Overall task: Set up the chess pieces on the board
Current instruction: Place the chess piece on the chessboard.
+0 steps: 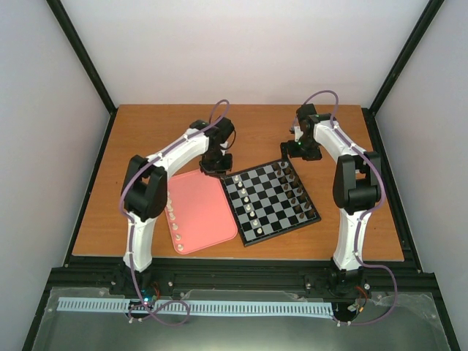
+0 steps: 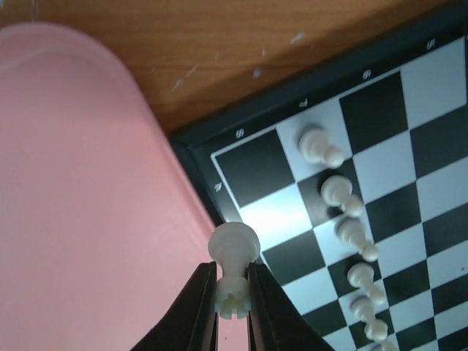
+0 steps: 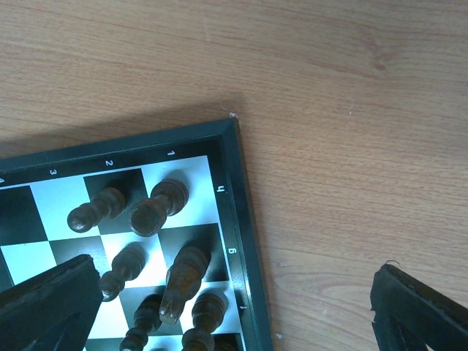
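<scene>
The board [image 1: 272, 201] lies mid-table, black and silvery-white with a black rim. My left gripper [image 2: 232, 311] is shut on a cream-white rook [image 2: 234, 252], held upright over the edge between the pink tray [image 2: 80, 219] and the board's far left corner. A row of cream-white pawns [image 2: 344, 219] stands on the board's second file from the tray. More cream pieces [image 1: 174, 223] line the tray's left edge. My right gripper [image 3: 234, 307] is open and empty above the board's far right corner [image 3: 238, 212], where dark brown pieces [image 3: 157, 208] stand.
The pink tray [image 1: 201, 212] lies left of the board, touching its rim. Bare wooden table [image 3: 351, 146] surrounds the board to the far side and right. Black frame posts and white walls enclose the table.
</scene>
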Controlling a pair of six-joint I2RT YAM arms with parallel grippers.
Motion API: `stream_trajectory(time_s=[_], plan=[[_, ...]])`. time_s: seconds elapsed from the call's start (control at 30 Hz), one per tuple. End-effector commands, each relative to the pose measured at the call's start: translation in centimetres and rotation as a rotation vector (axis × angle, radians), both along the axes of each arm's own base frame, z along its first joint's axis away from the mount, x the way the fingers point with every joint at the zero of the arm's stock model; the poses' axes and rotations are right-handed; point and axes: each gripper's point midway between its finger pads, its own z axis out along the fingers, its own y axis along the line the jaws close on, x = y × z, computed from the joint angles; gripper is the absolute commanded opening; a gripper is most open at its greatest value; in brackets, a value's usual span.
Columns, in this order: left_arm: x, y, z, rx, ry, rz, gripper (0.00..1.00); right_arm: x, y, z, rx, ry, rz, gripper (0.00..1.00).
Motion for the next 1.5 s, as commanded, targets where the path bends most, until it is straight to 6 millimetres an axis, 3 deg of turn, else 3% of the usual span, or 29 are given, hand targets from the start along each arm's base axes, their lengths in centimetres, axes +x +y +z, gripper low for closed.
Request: stream_trajectory(time_s=[0.0,0.23,0.5,0.7,0.83,1.47], plan=[[2.3,-1.4,0.8,-0.021,-0.060,0.024,0.04,0.5,-0.3,0.9,0.011,-0.032,-0.004,1.00],[2.6,-2.2,-1.3,-0.023,-0.021,0.010,0.04,0.4,-0.3,1.1,0.017,-0.036,-0.007,1.00],[1.8,-2.4,-2.4,-0.016,0.004,-0.001,0.04,0.6,-0.2,1.9,0.031,-0.052,-0.007,1.00],[1.6,-2.2,-2.8,-0.009,0.014,-0.008,0.04,1.4,0.4,6.9,0.084,-0.192,-0.004,1.00],[1.4,-2.3,-3.0,-0.010,0.021,-0.012,0.04,1.9,0.0,8.5,0.067,-0.230,-0.020,1.00],[1.1,-3.0,-4.8,-0.012,0.061,-0.026,0.06,2.3,-1.1,7.7,0.047,-0.208,-0.048,1.00]])
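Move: The white rook held in the left hand is bound for the chessboard's empty far-left corner square, roughly 7 cm below that hand, 2 cm to its right and 1 cm ahead. The nearest white pawn stands some 5 cm right and 2 cm ahead, the next pawn about 6 cm right and 1 cm back; the pink tray's middle is around 10 cm left and 13 cm back. From the right hand the square lies about 28 cm left, 7 cm back and 6 cm down. Keeping its pinch on the rook's top, the left hand slides a little forward and right over the board's corner, sinks, all but pauses, then sinks again while easing back a touch, about 4 cm down and 2 cm right in all, bringing the rook's base down over the corner square beside the pawns. Meanwhile the empty right hand, fingers wide open, rises some 7.5 cm by the board's far-right corner, its fingertips tilting about 10 degrees forward. ##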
